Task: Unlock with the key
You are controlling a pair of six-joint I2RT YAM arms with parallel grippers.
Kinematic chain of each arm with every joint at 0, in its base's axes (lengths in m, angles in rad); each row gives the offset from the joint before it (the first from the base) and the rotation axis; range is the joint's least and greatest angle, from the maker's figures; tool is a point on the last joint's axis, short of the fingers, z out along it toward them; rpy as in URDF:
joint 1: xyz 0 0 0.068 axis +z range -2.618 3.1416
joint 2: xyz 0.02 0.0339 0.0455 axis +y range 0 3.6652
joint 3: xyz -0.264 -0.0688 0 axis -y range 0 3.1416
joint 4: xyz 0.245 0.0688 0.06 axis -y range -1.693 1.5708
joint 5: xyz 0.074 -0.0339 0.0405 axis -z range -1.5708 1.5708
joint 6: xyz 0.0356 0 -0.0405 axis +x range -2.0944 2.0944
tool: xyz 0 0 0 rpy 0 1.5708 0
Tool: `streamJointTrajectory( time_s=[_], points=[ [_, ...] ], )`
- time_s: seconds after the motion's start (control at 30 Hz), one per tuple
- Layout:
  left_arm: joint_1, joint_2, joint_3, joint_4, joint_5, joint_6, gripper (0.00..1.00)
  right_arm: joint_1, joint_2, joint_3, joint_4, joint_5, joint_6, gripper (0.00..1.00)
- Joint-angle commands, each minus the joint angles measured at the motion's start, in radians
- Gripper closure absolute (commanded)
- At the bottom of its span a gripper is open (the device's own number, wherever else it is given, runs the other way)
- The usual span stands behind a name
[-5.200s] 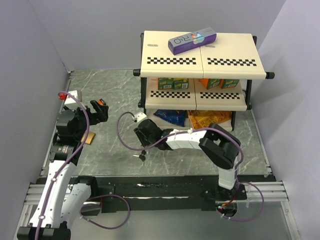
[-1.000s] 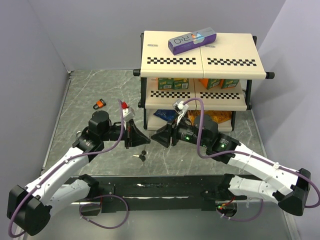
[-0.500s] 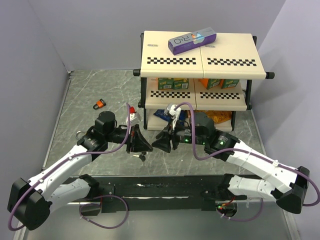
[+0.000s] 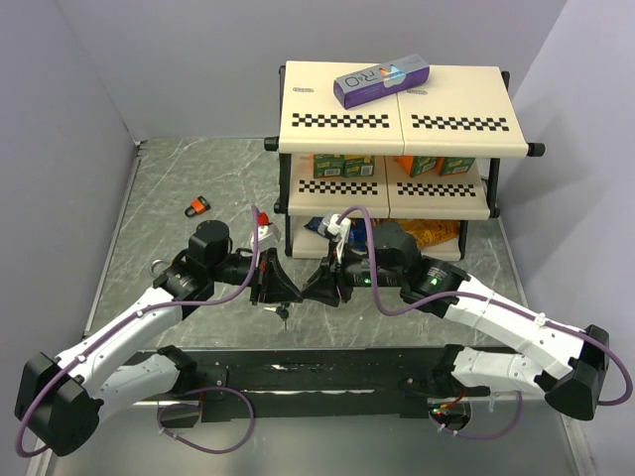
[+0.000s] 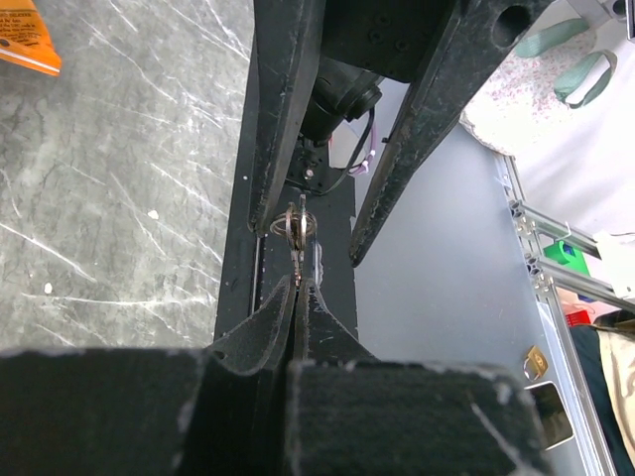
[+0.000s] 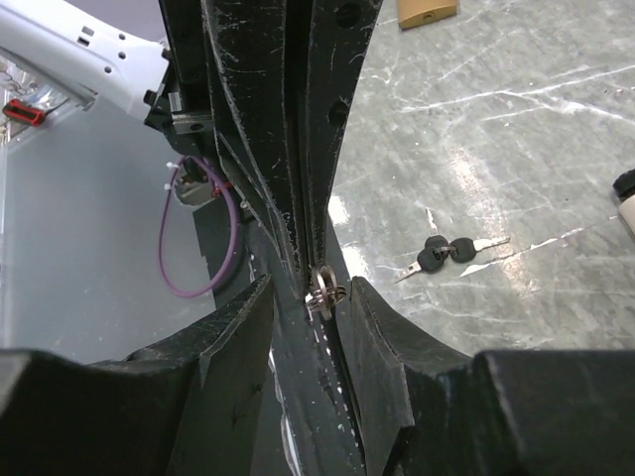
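My left gripper (image 5: 298, 286) is shut on a thin silver metal piece seen edge-on, apparently the key. A small ring (image 5: 296, 222) hangs at its tip. My right gripper (image 6: 311, 288) is open, its fingers (image 5: 283, 119) on either side of that ring (image 6: 324, 288) and of the left fingertips, with narrow gaps. Above the table's near middle the left gripper (image 4: 281, 288) and the right gripper (image 4: 316, 288) meet tip to tip. Two more black-headed keys (image 6: 444, 253) lie joined on the table (image 4: 281, 313) just below them. The orange padlock (image 4: 198, 206) lies far left, apart from both.
A three-level shelf rack (image 4: 397, 119) stands at the back with a purple box (image 4: 382, 77) on top and snack bags (image 4: 342, 230) beneath. A tan block (image 6: 427, 10) lies on the table. The black base rail (image 4: 327, 372) runs along the near edge.
Over the last second both grippers moved toward each other until they met. The right jaws came around the ring. Five seconds ago the left gripper was over by the padlock.
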Motion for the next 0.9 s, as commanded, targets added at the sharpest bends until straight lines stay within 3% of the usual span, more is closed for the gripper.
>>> streamJointTrajectory(
  time_s=[0.0,0.4,0.53,0.73,0.87],
  points=[
    [-0.008,0.0,0.044,0.005,0.038,0.027,0.99,-0.002,-0.007,0.055,0.006,0.003,-0.019,0.56],
    [-0.013,0.006,0.045,0.002,0.053,0.032,0.99,-0.004,-0.02,0.054,0.005,0.023,-0.032,0.55],
    [-0.016,0.01,0.047,-0.003,0.053,0.035,0.99,-0.002,-0.025,0.051,0.018,0.023,-0.03,0.59],
    [-0.019,0.009,0.048,-0.006,0.055,0.038,0.99,-0.004,-0.022,0.046,0.023,0.019,-0.027,0.76],
    [-0.019,0.006,0.05,-0.009,0.044,0.041,0.99,-0.004,-0.02,0.035,0.028,0.002,-0.024,0.98]
  ],
)
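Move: The key, pinched in my left fingertips with its ringed end towards my right hand, lies level with both hands: some 2 cm right of my left hand point and about 1 cm left of my right one, already between the open right fingertips. The black-headed keys lie on the table about 6 cm ahead of my left hand, 5 cm to its left and 20 cm below; the padlock is some 33 cm to its left, 16 cm ahead, equally low. I shut my right fingers around the key's ringed end, from a bit under half open until only a narrow gap is left; they start in earnest only late on. My right hand otherwise stays in place without turning. With my left hand I keep the key pinched and hold it out nearly still, easing back just about half a centimetre. ##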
